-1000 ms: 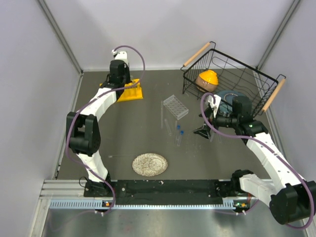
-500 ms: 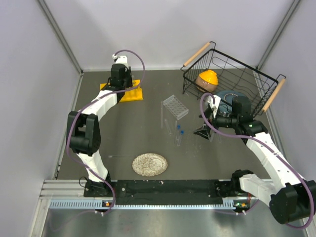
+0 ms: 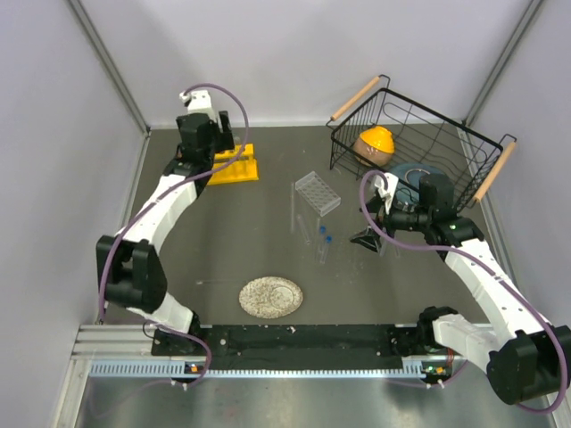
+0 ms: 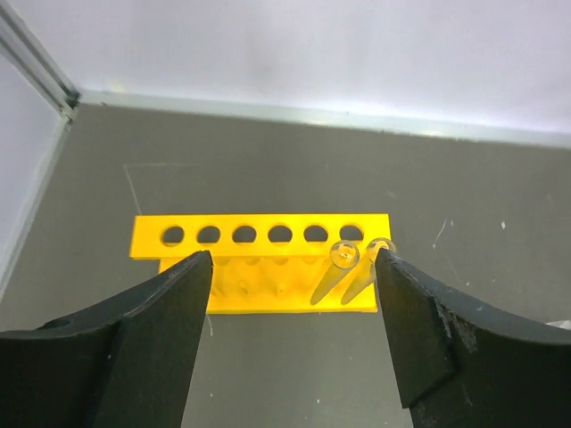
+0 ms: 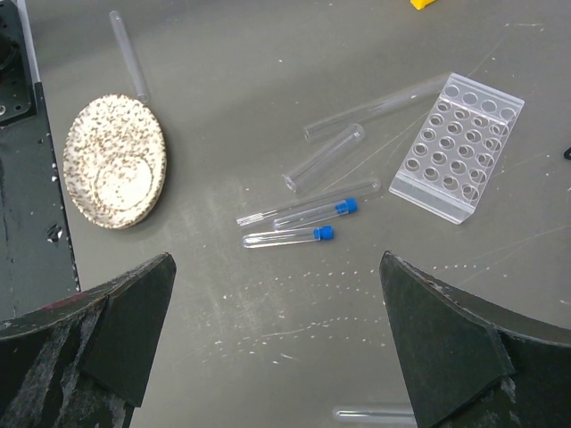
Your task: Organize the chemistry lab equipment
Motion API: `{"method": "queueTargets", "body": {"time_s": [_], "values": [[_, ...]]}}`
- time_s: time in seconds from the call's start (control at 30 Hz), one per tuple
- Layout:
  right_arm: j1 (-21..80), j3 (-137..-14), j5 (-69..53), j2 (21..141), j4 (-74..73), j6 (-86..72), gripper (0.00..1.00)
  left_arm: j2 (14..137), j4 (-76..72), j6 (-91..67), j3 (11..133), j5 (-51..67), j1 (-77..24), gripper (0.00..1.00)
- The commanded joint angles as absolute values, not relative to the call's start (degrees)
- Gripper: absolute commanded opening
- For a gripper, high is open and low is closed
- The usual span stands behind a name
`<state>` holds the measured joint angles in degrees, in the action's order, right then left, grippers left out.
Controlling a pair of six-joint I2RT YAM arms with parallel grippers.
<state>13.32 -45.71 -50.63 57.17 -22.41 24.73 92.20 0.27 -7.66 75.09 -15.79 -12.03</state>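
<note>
The yellow six-hole rack [image 4: 259, 234] [image 3: 234, 167] stands at the back left with two clear test tubes [image 4: 343, 257] leaning in its right-hand holes. My left gripper [image 4: 293, 260] [image 3: 219, 147] hangs open just in front of and above the rack, holding nothing. In the middle of the table lie the clear grid rack [image 5: 455, 143] [image 3: 318, 193], two blue-capped vials [image 5: 290, 236] [image 3: 323, 241] and loose test tubes [image 5: 323, 158] [image 3: 293, 207]. My right gripper [image 5: 277, 267] [image 3: 370, 236] hovers wide open to the right of the vials. Another tube [image 5: 375, 413] lies below it.
A speckled plate [image 3: 270, 297] [image 5: 116, 160] sits near the front, with one test tube [image 5: 129, 53] beside it. At the back right stands the black wire basket [image 3: 473, 143], holding an orange-yellow object and a dark dish. Grey walls close in the table.
My left gripper has opened and drawn back from the yellow rack, leaving a test tube standing in it. The right arm has not moved.
</note>
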Motion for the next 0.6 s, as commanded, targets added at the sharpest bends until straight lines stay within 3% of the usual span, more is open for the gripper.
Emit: {"method": "queueTargets", "body": {"time_s": [0.0, 0.23, 0.4, 0.57], "values": [[12.8, -45.9, -52.1, 56.5, -22.0, 27.4, 0.99, 83.3, -0.5, -8.7, 73.1, -18.4, -11.6, 0.80], [12.7, -44.8, -52.5, 55.0, -21.9, 29.5, 0.99, 71.6, 3.7, -11.5, 67.6, -19.2, -11.3, 0.87], [11.0, -44.2, -54.1, 54.4, -21.8, 29.6, 0.99, 57.7, 6.7, -16.0, 58.6, -19.2, -11.2, 0.99], [9.1, -43.7, -56.6, 54.2, -21.5, 29.2, 0.99, 43.3, 11.1, -20.0, 51.0, -15.0, -11.1, 0.99]]}}
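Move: The left hand is just clear of the test tube it let go in the yellow rack: that tube stands about 3 cm ahead, 2 cm right, its middle some 16 cm below; the other racked tube is 3 cm farther right. The rack's middle is 4 cm ahead, 3 cm left, 21 cm down; the clear rack some 22 cm right, 6 cm back, 24 cm down. From the right hand, the yellow rack is roughly 30 cm ahead, 33 cm left, 16 cm below. The left hand backs away from the yellow rack about 16 cm, rising some 9 cm, fingers opening wider. ##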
